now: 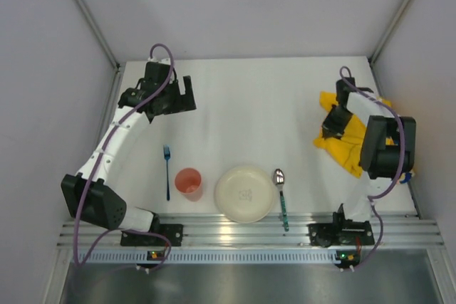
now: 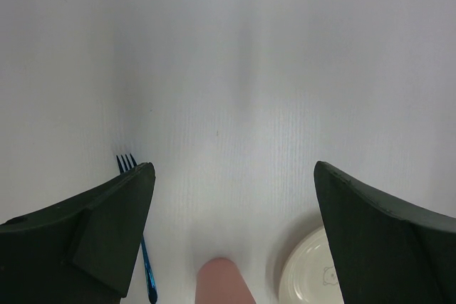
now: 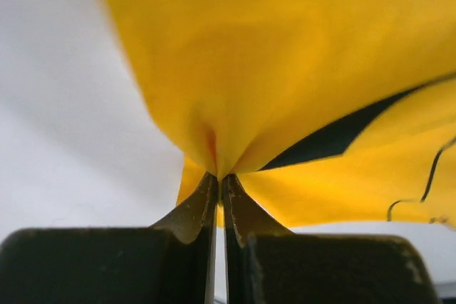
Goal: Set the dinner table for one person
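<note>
The white dinner table [image 1: 242, 112] carries a blue fork [image 1: 167, 170], an orange cup [image 1: 189, 183], a cream plate [image 1: 246, 194] and a spoon [image 1: 281, 189] with a green handle in a row near the front rail. A crumpled yellow placemat [image 1: 349, 144] lies at the right. My right gripper [image 1: 331, 127] is shut on a pinched fold of the placemat [image 3: 285, 76], which fills the right wrist view. My left gripper [image 1: 187, 94] hovers open at the back left over bare table, with fork [image 2: 146, 268], cup [image 2: 222, 282] and plate [image 2: 310, 275] below its wide-spread fingers.
A slotted aluminium rail [image 1: 242, 229] runs along the near edge between the two arm bases. Grey walls enclose the table at the left, back and right. The right arm's forearm [image 1: 385, 147] hangs over the placemat's right part.
</note>
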Controlling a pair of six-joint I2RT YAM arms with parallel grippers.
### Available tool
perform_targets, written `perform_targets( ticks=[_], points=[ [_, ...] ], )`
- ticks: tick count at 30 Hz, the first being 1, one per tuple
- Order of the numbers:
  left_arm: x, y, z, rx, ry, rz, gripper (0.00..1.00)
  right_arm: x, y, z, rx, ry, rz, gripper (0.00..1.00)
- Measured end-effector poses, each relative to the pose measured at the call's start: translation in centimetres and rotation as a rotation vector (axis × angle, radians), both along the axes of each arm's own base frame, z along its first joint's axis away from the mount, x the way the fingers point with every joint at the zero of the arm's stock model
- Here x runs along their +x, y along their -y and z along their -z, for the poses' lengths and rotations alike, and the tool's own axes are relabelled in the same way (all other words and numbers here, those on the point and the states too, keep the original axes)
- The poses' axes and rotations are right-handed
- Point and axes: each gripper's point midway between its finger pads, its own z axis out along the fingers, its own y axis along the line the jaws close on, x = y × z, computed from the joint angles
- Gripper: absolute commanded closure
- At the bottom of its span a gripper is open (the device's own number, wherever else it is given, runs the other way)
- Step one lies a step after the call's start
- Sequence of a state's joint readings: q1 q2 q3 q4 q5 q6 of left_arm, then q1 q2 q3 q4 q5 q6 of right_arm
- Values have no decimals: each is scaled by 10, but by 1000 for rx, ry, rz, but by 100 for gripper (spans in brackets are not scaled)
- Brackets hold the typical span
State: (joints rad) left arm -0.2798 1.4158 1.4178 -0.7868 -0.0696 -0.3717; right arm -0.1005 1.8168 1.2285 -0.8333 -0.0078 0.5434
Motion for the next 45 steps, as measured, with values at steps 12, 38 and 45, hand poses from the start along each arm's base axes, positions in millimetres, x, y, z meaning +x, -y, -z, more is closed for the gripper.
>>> perform_targets(
  ticks=[12, 38, 45],
  points=[
    [6, 1, -11, -4, 27, -5, 1, 108, -329, -160, 327, 488, -549, 25],
    [45, 16, 40, 98, -72, -43, 1, 18, -163, -50, 163, 200, -374, 2],
    [22, -20, 37, 132, -14, -164, 1, -14, -167, -63, 153, 207, -422, 2]
  ],
)
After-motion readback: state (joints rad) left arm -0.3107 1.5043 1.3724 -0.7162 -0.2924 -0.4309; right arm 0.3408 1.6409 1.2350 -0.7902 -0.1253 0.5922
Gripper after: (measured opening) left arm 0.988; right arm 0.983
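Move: The yellow cloth is already pinched in the right hand at its left edge, the rest lying crumpled with its middle about 13 cm to the hand's right and 2 cm ahead. The bare table middle lies some 37 cm left and 6 cm ahead; the plate 31 cm left and 21 cm back, the spoon 18 cm left and 24 cm back, all 2 or 3 cm below the hand. From the left hand, that bare middle is roughly 14 cm right, 3 cm ahead and 22 cm below. The cloth is flung fast across the table by the right hand, which sweeps about 39 cm left, first rising and going forward, wrist turning counter-clockwise; near the far end, already drawing back and starting to sink, the fingers open and let go. Then the open hand backs off some 23 cm right, dips, and ends above the cloth's right end. The open left hand dips about 4 cm with a short forward-and-back shift. ##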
